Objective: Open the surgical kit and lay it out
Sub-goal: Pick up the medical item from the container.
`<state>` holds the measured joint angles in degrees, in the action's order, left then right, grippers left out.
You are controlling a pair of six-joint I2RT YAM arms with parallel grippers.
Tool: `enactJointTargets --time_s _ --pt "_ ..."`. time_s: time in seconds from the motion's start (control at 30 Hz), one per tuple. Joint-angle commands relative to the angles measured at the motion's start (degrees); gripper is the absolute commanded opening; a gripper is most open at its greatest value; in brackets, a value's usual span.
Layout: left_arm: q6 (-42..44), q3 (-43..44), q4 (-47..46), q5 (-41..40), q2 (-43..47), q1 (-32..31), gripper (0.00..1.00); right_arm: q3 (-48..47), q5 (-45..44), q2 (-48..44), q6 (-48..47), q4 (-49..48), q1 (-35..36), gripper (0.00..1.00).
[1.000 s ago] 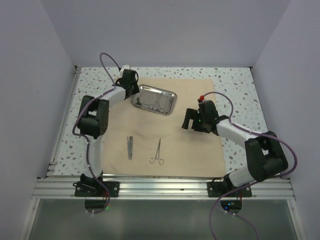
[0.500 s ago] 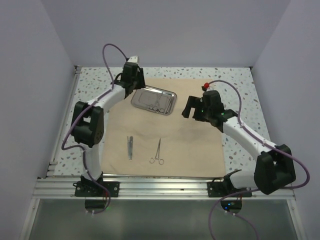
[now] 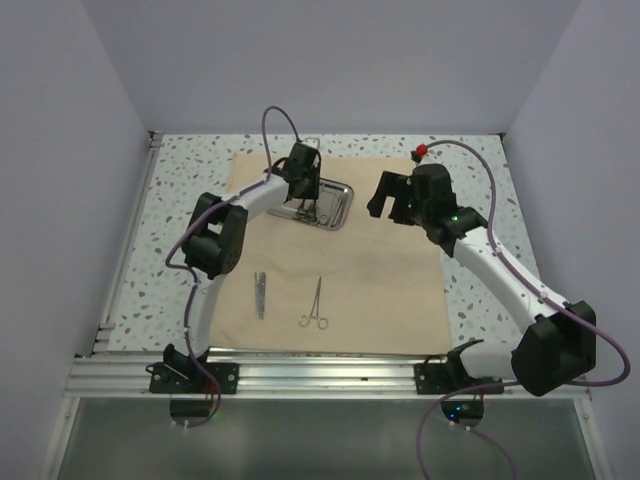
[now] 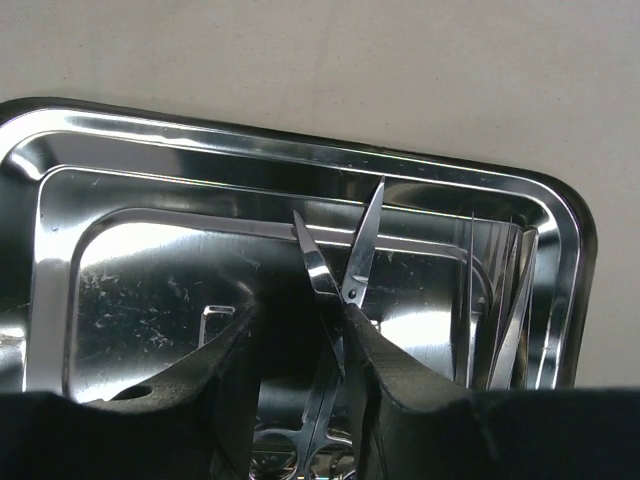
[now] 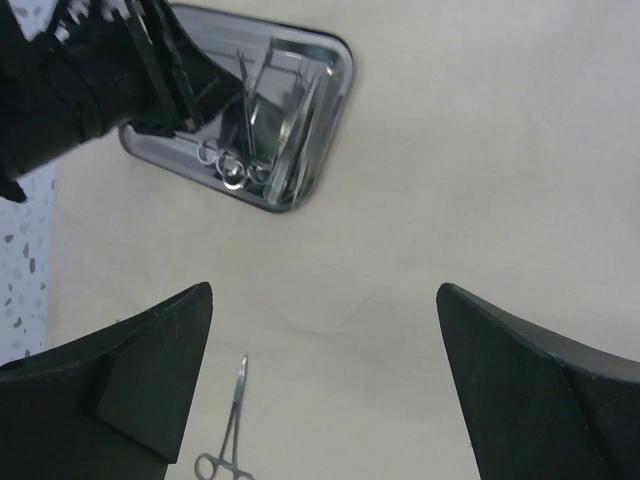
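The beige cloth wrap [image 3: 385,285] lies spread flat. On its far part sits the steel tray [image 3: 340,210]. My left gripper [image 3: 303,188] reaches down into the tray [image 4: 300,160]. In the left wrist view it [image 4: 298,320] is open, its fingers [image 4: 400,375] straddling a pair of scissors [image 4: 352,262] that lies close against the right finger. More thin instruments [image 4: 505,300] lean at the tray's right end. My right gripper [image 3: 388,203] hovers right of the tray, wide open [image 5: 325,290] and holding nothing.
Two instruments lie on the near part of the cloth: a short one [image 3: 259,296] and ring-handled forceps [image 3: 314,305], the forceps [image 5: 228,440] also showing in the right wrist view. Speckled tabletop [image 3: 180,190] surrounds the cloth, with walls on three sides.
My left gripper swung right from the tray's left end to over the tray, and its jaws narrowed. My right arm stretched farther back, toward the tray's right side.
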<state>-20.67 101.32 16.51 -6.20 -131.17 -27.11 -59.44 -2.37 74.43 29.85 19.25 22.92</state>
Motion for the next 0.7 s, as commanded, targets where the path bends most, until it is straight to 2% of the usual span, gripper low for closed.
enactJointTargets --time_s 0.0,0.4,0.53,0.63,0.67 --pt "0.3 2.7 2.3 -2.2 -1.2 0.1 0.40 -8.0 -3.7 -0.7 -3.2 2.3 0.2 0.98" --pt "2.9 6.5 4.1 -2.6 -5.1 -3.5 0.40 -9.6 -0.9 -0.4 -4.8 1.5 0.1 0.98" --pt "3.4 10.6 9.4 -6.4 -7.6 -4.3 0.40 -10.3 0.3 0.0 -5.2 0.8 0.1 0.98" --pt "4.0 13.2 12.6 -8.7 -9.0 -4.9 0.37 -10.6 0.7 -0.8 -6.0 1.1 0.2 0.98" --pt "4.1 13.2 12.8 -9.0 -9.1 -5.1 0.33 -10.2 0.8 -1.1 -6.3 1.1 0.2 0.98"
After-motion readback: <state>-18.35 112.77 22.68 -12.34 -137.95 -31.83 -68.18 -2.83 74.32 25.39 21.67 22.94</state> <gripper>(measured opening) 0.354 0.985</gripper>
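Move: Just under the left fingertips lie the crossed scissors in the metal tray, their middle about 1 cm to the right, level fore and aft, and 1 cm lower. The tweezers bundle stands some 7 cm to the right of that hand and 1 cm back; the tray's middle is about 1 cm ahead and 1 cm left, 2 cm down. From the raised right hand the scissors are roughly 16 cm ahead, 18 cm left and 17 cm below. Sweeping right low inside the tray, the left hand first eases not quite 1 cm forward, then goes about 3.5 cm right towards the tweezers bundle, tilting its left side up some 5 degrees, its part-open fingers nudging the scissors along and narrowing slightly. The empty right hand rises about 6 cm with a little forward, tips up slightly and then stays, wide open. ##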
